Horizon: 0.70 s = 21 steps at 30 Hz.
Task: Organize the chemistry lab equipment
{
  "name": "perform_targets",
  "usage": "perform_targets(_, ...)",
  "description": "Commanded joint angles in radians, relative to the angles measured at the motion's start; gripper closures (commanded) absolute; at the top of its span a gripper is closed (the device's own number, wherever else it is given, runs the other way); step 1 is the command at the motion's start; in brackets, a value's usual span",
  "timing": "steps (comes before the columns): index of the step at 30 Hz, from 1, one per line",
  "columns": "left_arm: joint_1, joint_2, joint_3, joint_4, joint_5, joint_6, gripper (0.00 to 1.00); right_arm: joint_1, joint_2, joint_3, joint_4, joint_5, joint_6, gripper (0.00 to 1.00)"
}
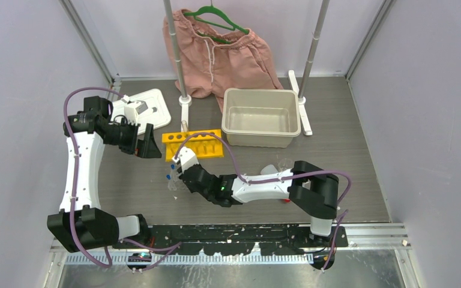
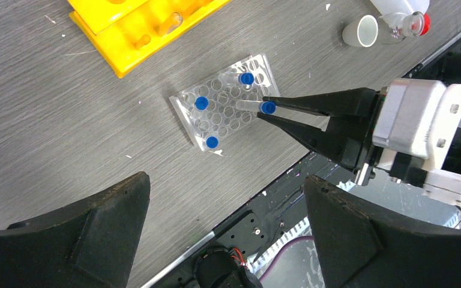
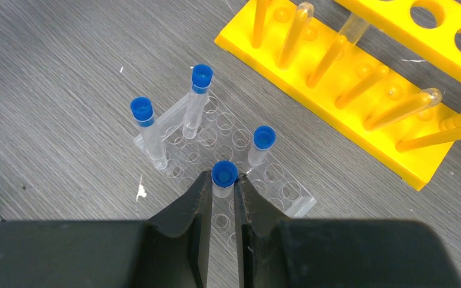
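Observation:
A clear plastic grid rack (image 3: 276, 189) (image 2: 228, 108) (image 1: 173, 180) lies flat on the table. Three small blue-capped tubes (image 3: 199, 99) stand in it. My right gripper (image 3: 223, 180) (image 2: 263, 108) (image 1: 177, 175) is shut on another blue-capped tube (image 3: 224, 174) (image 2: 267, 107) just below its cap, over the rack's near side. Whether its bottom sits in a hole I cannot tell. The yellow holed tube rack (image 3: 360, 90) (image 1: 192, 144) lies just beyond. My left gripper (image 2: 227, 180) (image 1: 150, 147) hovers open and empty to the left. A small white dish (image 2: 360, 30) and the red-capped squeeze bottle (image 2: 396, 9) lie by the right arm.
A beige tub (image 1: 261, 117) stands at the back to the right of the yellow rack. Pink shorts (image 1: 216, 54) hang from a green hanger on a pole stand (image 1: 183, 90). A white flat device (image 1: 150, 108) sits back left. A black rail (image 1: 240, 234) runs along the table's near edge.

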Motion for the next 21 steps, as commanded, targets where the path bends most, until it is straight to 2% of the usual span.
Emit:
perform_targets(1,0.006,-0.025,0.007,0.019,0.013,0.015,0.0,0.006,0.014,-0.001,0.042,0.033,-0.001,0.99)
perform_targets(10,0.006,-0.025,0.011,0.026,0.011,0.011,0.0,0.008,0.006,-0.025,0.022,0.03,0.003,0.98)
perform_targets(12,0.006,-0.025,0.016,0.025,0.01,0.011,0.0,0.007,0.011,-0.02,0.008,0.028,0.01,0.91)
perform_targets(16,0.006,-0.022,0.03,0.019,0.006,0.01,0.0,0.008,-0.005,0.005,-0.051,0.024,0.041,0.66)
perform_targets(21,0.007,-0.018,0.045,0.015,0.009,0.005,0.0,-0.003,-0.127,0.031,-0.175,0.014,0.06,0.49)
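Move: The right gripper already holds a blue-capped tube by the cap, over the clear well plate, whose middle lies about 8 cm below that hand and roughly 1 cm to its left. Two standing tubes are some 5 cm to the right hand's left, one 3 cm ahead and one 1 cm back; a third stands 4 cm ahead. The yellow rack is about 12 cm ahead and 4 cm right. From the left hand, the plate lies about 10 cm right, 3 cm back and 20 cm below. Lower the right gripper about 3 cm, pressing the tube's foot into a well near the plate's middle, and keep the cap pinched on the way down. Near the bottom, open the fingers about halfway to let go of the cap, easing some 2 cm left as the hand tips slightly, its left side sinking. ##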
